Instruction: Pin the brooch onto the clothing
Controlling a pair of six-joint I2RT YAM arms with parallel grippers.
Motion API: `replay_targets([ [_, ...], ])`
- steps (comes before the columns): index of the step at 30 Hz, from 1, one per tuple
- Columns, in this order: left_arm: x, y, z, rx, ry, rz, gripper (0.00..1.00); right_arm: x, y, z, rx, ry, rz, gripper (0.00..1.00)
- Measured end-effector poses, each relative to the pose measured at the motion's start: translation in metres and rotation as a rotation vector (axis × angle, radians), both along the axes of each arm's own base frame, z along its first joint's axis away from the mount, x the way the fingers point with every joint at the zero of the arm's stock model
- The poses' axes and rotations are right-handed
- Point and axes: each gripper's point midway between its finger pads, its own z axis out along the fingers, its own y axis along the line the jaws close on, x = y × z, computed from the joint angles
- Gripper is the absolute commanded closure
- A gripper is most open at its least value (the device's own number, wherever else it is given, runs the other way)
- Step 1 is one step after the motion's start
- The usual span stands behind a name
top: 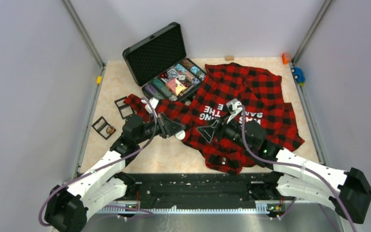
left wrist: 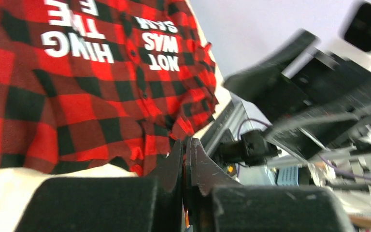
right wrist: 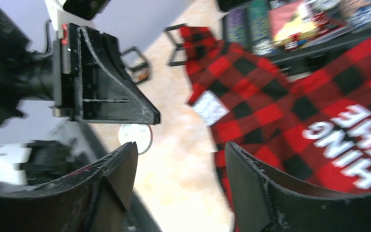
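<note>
The red-and-black checked shirt (top: pixel 251 92) lies spread on the table with white lettering facing up; it also shows in the left wrist view (left wrist: pixel 77 96) and the right wrist view (right wrist: pixel 280 111). My left gripper (top: pixel 178 129) (left wrist: pixel 187 142) is shut just off the shirt's left edge. A thin orange-edged thing sits between its jaws. A white round disc, the brooch (top: pixel 180 136) (right wrist: pixel 135 137), sticks out below its tip. My right gripper (top: pixel 207 131) (right wrist: pixel 181 154) is open and empty, facing the left gripper over the shirt's left edge, a short gap away.
An open black case (top: pixel 147 55) with rows of poker chips in it stands at the back left. Two small black frames (top: pixel 123 107) (top: pixel 104 127) lie left of the shirt. A wooden block (top: pixel 229 57), an orange thing (top: pixel 286 58) and a blue toy (top: pixel 298 75) sit by the back and right walls.
</note>
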Motion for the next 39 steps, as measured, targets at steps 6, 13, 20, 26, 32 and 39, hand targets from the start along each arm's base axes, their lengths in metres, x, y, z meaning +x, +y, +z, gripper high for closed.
replay_targets([
  [6,-0.026,-0.012,0.018,-0.036,-0.103,-0.188,1.00,-0.015,0.023,-0.015,0.146,0.201,0.236,0.47],
  [13,-0.043,-0.018,0.031,-0.075,-0.163,-0.303,1.00,-0.052,0.046,-0.013,0.207,0.289,0.500,0.56],
  [20,-0.050,-0.020,0.037,-0.100,-0.181,-0.356,1.00,-0.066,0.051,-0.007,0.236,0.300,0.598,0.59],
  [26,-0.054,-0.022,0.037,-0.104,-0.180,-0.388,1.00,-0.065,0.054,-0.008,0.244,0.308,0.606,0.62],
  [32,-0.057,-0.022,0.036,-0.107,-0.172,-0.407,1.00,-0.062,0.057,-0.010,0.253,0.305,0.608,0.72],
  [39,-0.057,-0.022,0.037,-0.108,-0.176,-0.407,1.00,-0.061,0.061,-0.014,0.258,0.320,0.617,0.97],
])
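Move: The brooch is still pinched in the left fingertips, its disc showing about 1 cm back and 1 cm to the right of that hand. From the open right hand, the brooch lies some 9 cm to the left, about level fore and aft, and about 5 cm lower. The shirt's HING THE lettering lies about 16 cm ahead, 6 cm right and 23 cm below the right hand; its white sleeve patch is about 9 cm ahead, 18 cm left and 23 cm below. The left hand keeps its closed grip on the brooch and draws it back about 5.5 cm and up some 3.5 cm, swinging clockwise until its fingers point almost straight right, then stays there. The right hand sweeps back and left, about 6 cm each way, turning counter-clockwise some 35 degrees to face the left fingertips head-on, while its wide-open fingers close to a narrow gap at the brooch's free edge; whether they touch it can't be seen. ##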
